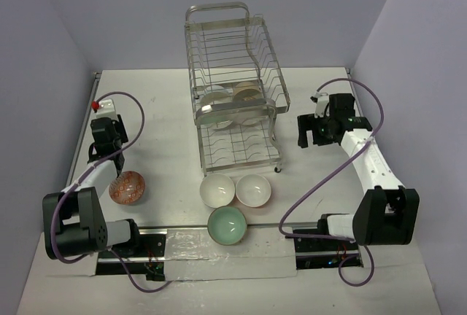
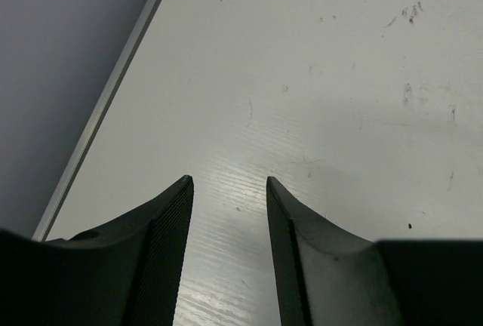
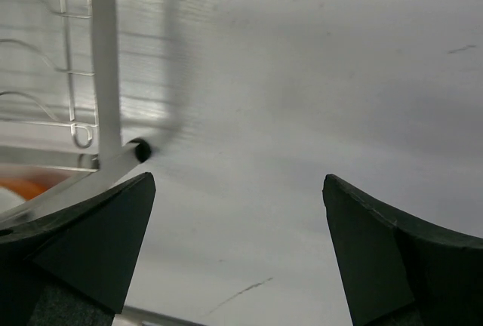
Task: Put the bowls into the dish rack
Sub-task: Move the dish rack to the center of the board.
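The silver wire dish rack (image 1: 232, 45) stands at the table's middle back, with several bowls (image 1: 217, 99) in its lower tier. In front of it on the table sit two white bowls (image 1: 217, 189) (image 1: 253, 189) and a mint green bowl (image 1: 227, 226). An orange-red patterned bowl (image 1: 128, 187) sits at the left. My left gripper (image 1: 109, 134) (image 2: 229, 180) hangs beyond that bowl, apart from it, open over bare table. Right of the rack, my right gripper (image 1: 312, 129) (image 3: 238, 179) is wide open and holds nothing. A rack leg (image 3: 106, 77) shows at its left.
The table's metal edge strip (image 2: 113, 92) and the grey wall run close along the left of my left gripper. Purple cables (image 1: 321, 184) loop over the table by both arms. Both arm bases sit at the near edge.
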Robot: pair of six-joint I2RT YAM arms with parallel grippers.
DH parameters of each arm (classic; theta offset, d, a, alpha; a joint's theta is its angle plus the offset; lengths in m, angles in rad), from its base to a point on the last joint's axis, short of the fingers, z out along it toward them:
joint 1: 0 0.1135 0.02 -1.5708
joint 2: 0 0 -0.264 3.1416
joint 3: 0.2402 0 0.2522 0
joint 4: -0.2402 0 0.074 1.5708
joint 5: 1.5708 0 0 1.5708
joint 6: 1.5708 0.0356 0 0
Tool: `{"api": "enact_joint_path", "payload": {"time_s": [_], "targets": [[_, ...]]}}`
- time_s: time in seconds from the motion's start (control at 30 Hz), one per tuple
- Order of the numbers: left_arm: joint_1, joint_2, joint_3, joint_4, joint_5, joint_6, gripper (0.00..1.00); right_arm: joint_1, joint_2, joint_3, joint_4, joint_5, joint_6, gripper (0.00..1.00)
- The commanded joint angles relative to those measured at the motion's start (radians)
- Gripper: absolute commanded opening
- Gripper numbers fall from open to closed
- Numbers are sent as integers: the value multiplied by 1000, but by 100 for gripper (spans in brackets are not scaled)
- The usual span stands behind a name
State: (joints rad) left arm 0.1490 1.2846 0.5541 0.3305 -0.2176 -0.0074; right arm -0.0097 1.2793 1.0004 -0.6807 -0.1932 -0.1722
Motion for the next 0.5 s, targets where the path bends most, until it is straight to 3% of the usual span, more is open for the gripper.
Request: {"api": "enact_joint_path", "payload": {"time_s": [0.0, 0.13, 0.47], "targets": [[-2, -44, -9, 24, 59, -11, 49, -24, 9, 17, -69, -260, 13, 100], [-2, -65, -22, 12, 155, -3, 50, -26, 0, -3, -80, -383, 5, 100], [-2, -54, -10, -8, 153, 30, 50, -35, -138, -31, -102, -483, -133, 100]]}}
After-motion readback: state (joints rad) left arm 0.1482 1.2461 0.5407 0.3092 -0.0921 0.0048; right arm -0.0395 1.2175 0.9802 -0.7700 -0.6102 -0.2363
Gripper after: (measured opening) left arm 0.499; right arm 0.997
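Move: Some 22 cm to the right hand's left and 6 cm farther out stands the middle of the dish rack, a few centimetres higher than the hand; its near right foot is only about 8 cm left, 9 cm back and 13 cm below. The orange-sided bowl lies roughly 15 cm left and 16 cm back, the white bowl 26 cm left and 16 cm back, both some 11 cm down. From the left hand the rack is about 43 cm right, level ahead. Swinging left towards the near right side of the dish rack, the wide-open right hand travels about 6 cm left and 3 to 4 cm back, rising a couple of centimetres late on. Its wrist rolls and turns counter-clockwise, some 20 degrees in all, bringing the fingertips round towards the rack without touching it. The half-open left hand eases about 2 cm right, turning slightly clockwise. ##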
